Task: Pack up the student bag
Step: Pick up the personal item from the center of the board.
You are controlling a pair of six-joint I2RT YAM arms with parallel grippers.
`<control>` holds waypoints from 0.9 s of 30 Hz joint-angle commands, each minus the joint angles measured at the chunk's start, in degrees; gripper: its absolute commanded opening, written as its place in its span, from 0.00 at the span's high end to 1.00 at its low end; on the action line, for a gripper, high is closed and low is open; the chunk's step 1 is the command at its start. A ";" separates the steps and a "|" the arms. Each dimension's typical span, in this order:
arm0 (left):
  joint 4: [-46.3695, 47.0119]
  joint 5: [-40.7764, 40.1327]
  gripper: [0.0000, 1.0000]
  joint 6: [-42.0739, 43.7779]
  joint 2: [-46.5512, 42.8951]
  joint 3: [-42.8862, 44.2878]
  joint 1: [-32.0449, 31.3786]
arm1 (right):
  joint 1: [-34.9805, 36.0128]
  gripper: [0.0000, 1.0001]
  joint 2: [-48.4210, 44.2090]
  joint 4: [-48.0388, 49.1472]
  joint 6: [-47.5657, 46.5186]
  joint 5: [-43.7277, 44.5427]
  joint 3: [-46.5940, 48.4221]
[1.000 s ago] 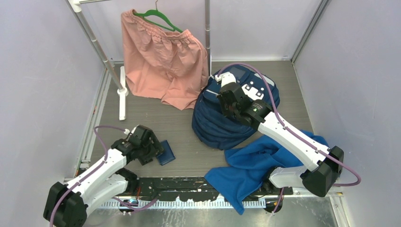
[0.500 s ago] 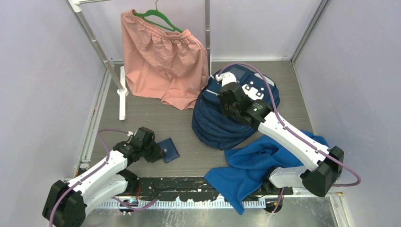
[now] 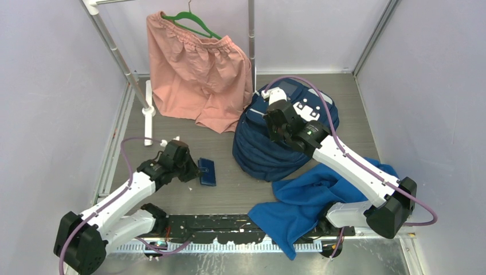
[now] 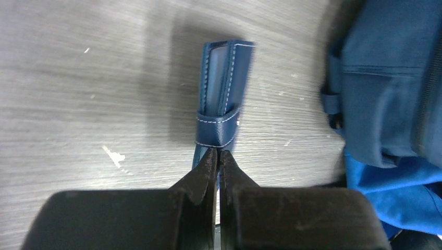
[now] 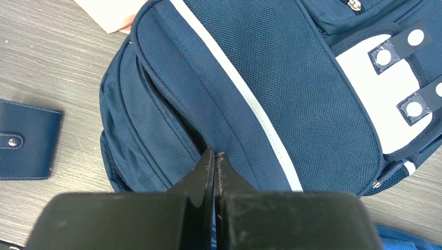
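Observation:
The student bag [image 3: 269, 152], navy with a white stripe and white dotted patches, lies right of centre. Its main opening gapes as a dark slit [image 5: 177, 125]. My right gripper [image 3: 274, 117] rests on top of it, shut [image 5: 214, 153] on the fabric edge of that opening. A small navy wallet [image 3: 207, 172] with a snap tab is held tilted in the air left of the bag. My left gripper [image 3: 192, 171] is shut [image 4: 218, 152] on the near edge of the wallet [image 4: 223, 88]. The wallet [image 5: 26, 140] also shows at the left of the right wrist view.
A royal-blue cloth [image 3: 309, 197] lies crumpled under the right arm, touching the bag's near side. Pink shorts [image 3: 195, 74] hang from a green hanger [image 3: 195, 23] on a metal rack [image 3: 251, 40], whose white foot [image 3: 149, 112] stands at the left. Walls close in on three sides.
My left gripper went from open to shut on the wallet, lifted it at a tilt and carried it a little away and toward the bag. The right arm stayed put.

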 commanded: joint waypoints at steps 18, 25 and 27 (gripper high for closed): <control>-4.70 9.87 1.00 20.86 -5.62 24.55 1.25 | -0.07 0.16 -4.36 17.48 20.80 -33.05 0.95; -4.08 17.10 1.00 20.86 -7.88 28.72 3.68 | -2.34 0.04 2.28 44.44 39.00 -51.12 -8.56; -4.79 17.94 1.00 20.29 -7.94 30.40 4.08 | -4.00 0.03 4.09 55.14 46.29 -55.13 -12.26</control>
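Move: The personal item, a navy wallet, is already pinched in the left fingers, its middle about 3 cm right of that hand; the backpack stands about 16 cm ahead, 28 cm right and 2 cm up. From the right hand, shut at the backpack's flap, the personal item lies some 10 cm back, 21 cm left and 16 cm below; the backpack's middle is 5 cm ahead, 4 cm right and 14 cm below. Left lifts the held personal item about 20 cm; right opens wide, leaves the backpack, swings left towards the item. ##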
